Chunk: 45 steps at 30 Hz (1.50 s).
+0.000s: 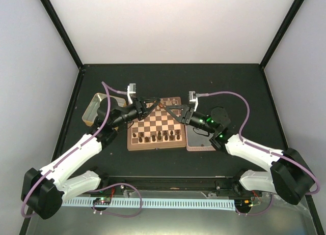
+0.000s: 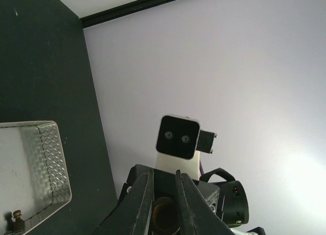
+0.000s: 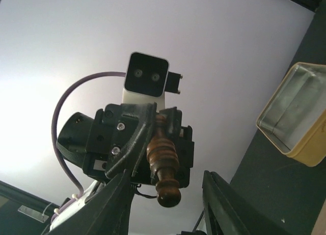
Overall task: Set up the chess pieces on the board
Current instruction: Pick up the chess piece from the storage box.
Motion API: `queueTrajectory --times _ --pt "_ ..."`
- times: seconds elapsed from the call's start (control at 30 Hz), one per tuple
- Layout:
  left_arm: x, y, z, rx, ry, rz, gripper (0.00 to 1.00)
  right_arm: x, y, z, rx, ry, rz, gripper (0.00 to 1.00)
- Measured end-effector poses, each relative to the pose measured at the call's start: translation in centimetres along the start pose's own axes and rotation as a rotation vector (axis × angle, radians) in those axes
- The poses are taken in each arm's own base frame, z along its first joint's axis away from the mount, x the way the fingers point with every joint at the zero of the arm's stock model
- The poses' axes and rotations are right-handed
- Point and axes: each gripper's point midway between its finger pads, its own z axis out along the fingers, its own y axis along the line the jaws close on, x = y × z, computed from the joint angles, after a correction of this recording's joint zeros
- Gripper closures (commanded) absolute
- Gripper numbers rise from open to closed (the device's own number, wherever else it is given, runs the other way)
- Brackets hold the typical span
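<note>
The board (image 1: 133, 143) lies in the middle of the table, with several dark chess pieces (image 1: 158, 137) standing on its near rows. Both grippers meet tip to tip above its far edge. My left gripper (image 1: 158, 106) (image 2: 164, 194) is shut on a dark brown chess piece (image 3: 163, 158) (image 2: 165, 214), gripping it near the base so that its knobbed top points at the right gripper. My right gripper (image 1: 168, 111) (image 3: 165, 175) is open, its fingers (image 3: 114, 204) standing either side of the piece's top without touching it.
A gold tin (image 1: 94, 108) (image 3: 300, 118) sits left of the board. A silver tin (image 1: 201, 141) (image 2: 30, 169) lies against the board's right side, with a small piece (image 2: 18, 217) in it. Black frame posts and pale walls enclose the table.
</note>
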Motion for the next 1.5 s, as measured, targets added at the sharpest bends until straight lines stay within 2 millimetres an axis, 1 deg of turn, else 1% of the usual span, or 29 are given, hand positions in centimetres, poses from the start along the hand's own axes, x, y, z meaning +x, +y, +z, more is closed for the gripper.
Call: queueTrajectory --times 0.1,0.17,0.37,0.43,0.57,0.67,0.83,0.93,1.03,1.13,1.23,1.27,1.37,1.5 --pt "-0.1 0.1 0.0 0.001 -0.003 -0.002 0.99 0.5 -0.3 0.1 0.014 0.016 0.011 0.68" --pt "-0.2 -0.1 -0.1 0.006 -0.007 -0.001 0.98 0.8 -0.4 0.2 0.017 0.023 0.018 0.71" --pt "-0.2 -0.1 -0.1 0.010 -0.009 -0.001 0.98 0.8 -0.2 0.3 0.015 0.025 0.019 0.74" --pt "-0.2 0.1 -0.1 0.009 -0.008 -0.005 0.98 0.6 0.0 0.4 0.011 0.024 0.016 0.76" --pt "0.0 0.7 -0.1 0.000 -0.007 -0.017 0.98 0.4 0.2 0.7 0.007 0.023 0.014 0.90" --pt "0.0 0.8 -0.1 -0.001 -0.007 -0.019 0.98 0.4 0.2 0.7 0.006 0.026 0.022 0.98" --pt "-0.2 1.2 -0.2 -0.013 -0.016 -0.011 0.98 0.5 -0.4 0.9 0.059 0.043 0.014 0.99" --pt "-0.5 1.7 -0.6 -0.043 -0.033 0.019 0.98 0.5 -1.4 1.1 0.155 0.070 -0.013 0.99" --pt "-0.9 2.7 -1.8 -0.119 -0.081 0.095 0.99 0.3 -2.9 1.2 0.297 0.113 -0.062 0.99" --pt "-1.8 4.6 -3.8 -0.261 -0.157 0.193 0.99 0.1 -5.1 1.6 0.456 0.182 -0.136 0.99" --pt "-2.8 6.3 -6.4 -0.414 -0.238 0.291 0.98 0.7 -8.4 1.8 0.633 0.293 -0.200 0.99" --pt "-3.1 6.9 -7.6 -0.475 -0.269 0.336 0.98 1.1 -9.5 1.8 0.699 0.337 -0.222 0.99" --pt "-3.8 7.2 -10.4 -0.573 -0.341 0.426 0.99 2.9 -12.1 2.8 0.856 0.492 -0.308 0.99" --pt "-4.4 6.4 -13.9 -0.651 -0.435 0.528 0.98 5.3 -14.8 4.5 0.999 0.670 -0.414 0.99"
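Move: Reaching distance of the right fingers: the dark chess piece sticking out of the left gripper, its middle some 3 cm left and 1 cm ahead of the right hand, level with it. From the left hand that piece lies about 3 cm right and 1 cm ahead. The board's middle is roughly 28 cm below the right hand, 5 cm ahead and 5 cm left; the storage box is as far below, 17 cm right and 2 cm back. Closing almost in place, easing only about 1 cm left, the right fingers pinch the projecting dark piece while the left hand stays put with its fingers shut. Then the hands part: the right sinks some 15 cm towards the board, drifting left and slightly forward as its fingers swing about 70 degrees to point down; the left withdraws 15 cm left and 5 cm down, its fingers turning forward and down, still gripping. ##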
